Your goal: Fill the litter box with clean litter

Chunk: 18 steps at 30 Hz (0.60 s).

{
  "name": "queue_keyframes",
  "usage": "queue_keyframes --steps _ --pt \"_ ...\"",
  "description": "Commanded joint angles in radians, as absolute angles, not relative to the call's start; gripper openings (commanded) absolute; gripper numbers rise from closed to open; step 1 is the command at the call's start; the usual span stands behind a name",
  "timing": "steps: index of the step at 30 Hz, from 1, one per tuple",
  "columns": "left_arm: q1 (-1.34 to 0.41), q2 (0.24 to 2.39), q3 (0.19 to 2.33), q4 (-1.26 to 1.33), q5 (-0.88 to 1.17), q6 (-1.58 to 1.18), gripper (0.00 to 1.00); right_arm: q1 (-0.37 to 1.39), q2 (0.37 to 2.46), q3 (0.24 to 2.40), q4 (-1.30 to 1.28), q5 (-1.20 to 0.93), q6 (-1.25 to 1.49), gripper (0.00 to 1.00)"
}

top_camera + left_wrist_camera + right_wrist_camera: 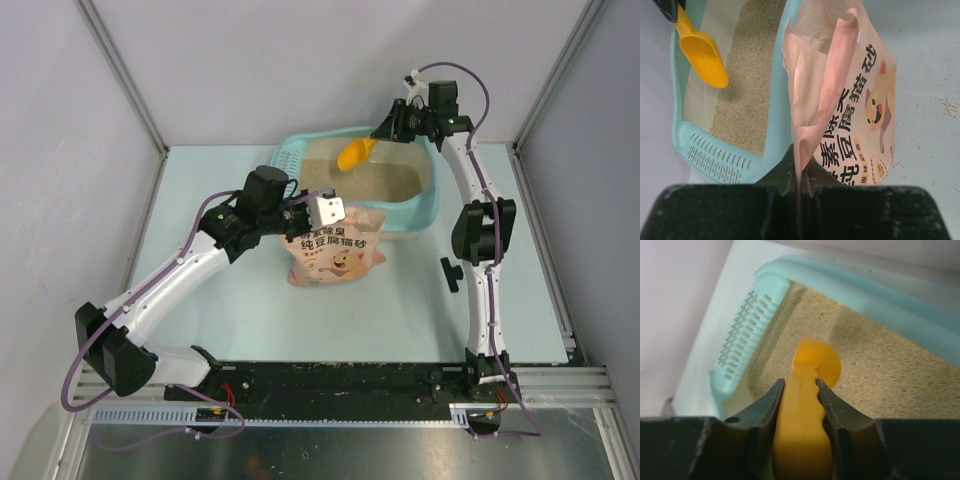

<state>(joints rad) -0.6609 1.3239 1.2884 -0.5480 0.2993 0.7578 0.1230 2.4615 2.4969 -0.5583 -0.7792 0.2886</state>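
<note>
The light teal litter box (425, 205) stands at the back of the table, its slotted grid (286, 160) at the left end. Beige clean litter (385, 180) covers part of its floor (747, 95) (880, 375). My left gripper (322, 212) (800, 170) is shut on the top edge of the pink bag (335, 250) (840, 85), which stands against the box's front wall. Over the box, my right gripper (385, 135) (800, 385) is shut on the handle of an orange scoop (355, 154) (807, 405) (700, 50), bowl toward the grid.
A few stray granules (947, 106) lie on the pale tabletop beside the bag. Grey walls and metal frame posts (125, 75) enclose the back and sides. The black arm rail (340, 385) runs along the near edge.
</note>
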Motion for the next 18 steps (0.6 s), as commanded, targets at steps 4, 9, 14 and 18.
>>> queue_keyframes --steps 4,9,14,18 --pt "-0.663 1.278 1.322 -0.469 0.314 0.721 0.0 0.135 2.329 2.617 -0.607 -0.499 -0.046 0.0" --pt "-0.663 1.289 1.336 -0.469 0.318 0.66 0.0 0.091 2.108 2.495 -0.696 -0.653 -0.092 0.0" --pt "-0.655 1.286 1.33 -0.462 0.321 0.545 0.0 0.052 1.899 2.392 -0.796 -0.778 -0.069 0.0" --pt "-0.649 1.273 1.328 -0.454 0.33 0.514 0.0 0.07 1.751 2.291 -1.019 -0.863 -0.129 0.0"
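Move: Over the litter box, the right hand holds the yellow scoop; the box's middle is roughly 17 cm below, 4 cm to its left and 1 cm farther out. The litter bag stands about 28 cm back and 12 cm left of it, 12 cm lower; a black clip lies some 32 cm back, 20 cm right, 21 cm down. From the left hand the bag's middle is 1 cm ahead, 6 cm right and 15 cm below, the box about 30 cm ahead, 15 cm right, 21 cm below. Rising fast away from the litter box, the right hand lifts the scoop about 20 cm, drawing back some 12 cm and drifting right after a short nudge forward; it rolls about 25 degrees around its pointing direction, counter-clockwise seen from behind the hand, fingers keeping the handle. The left hand stays in place, still pinching the bag's edge, and turns slightly. ##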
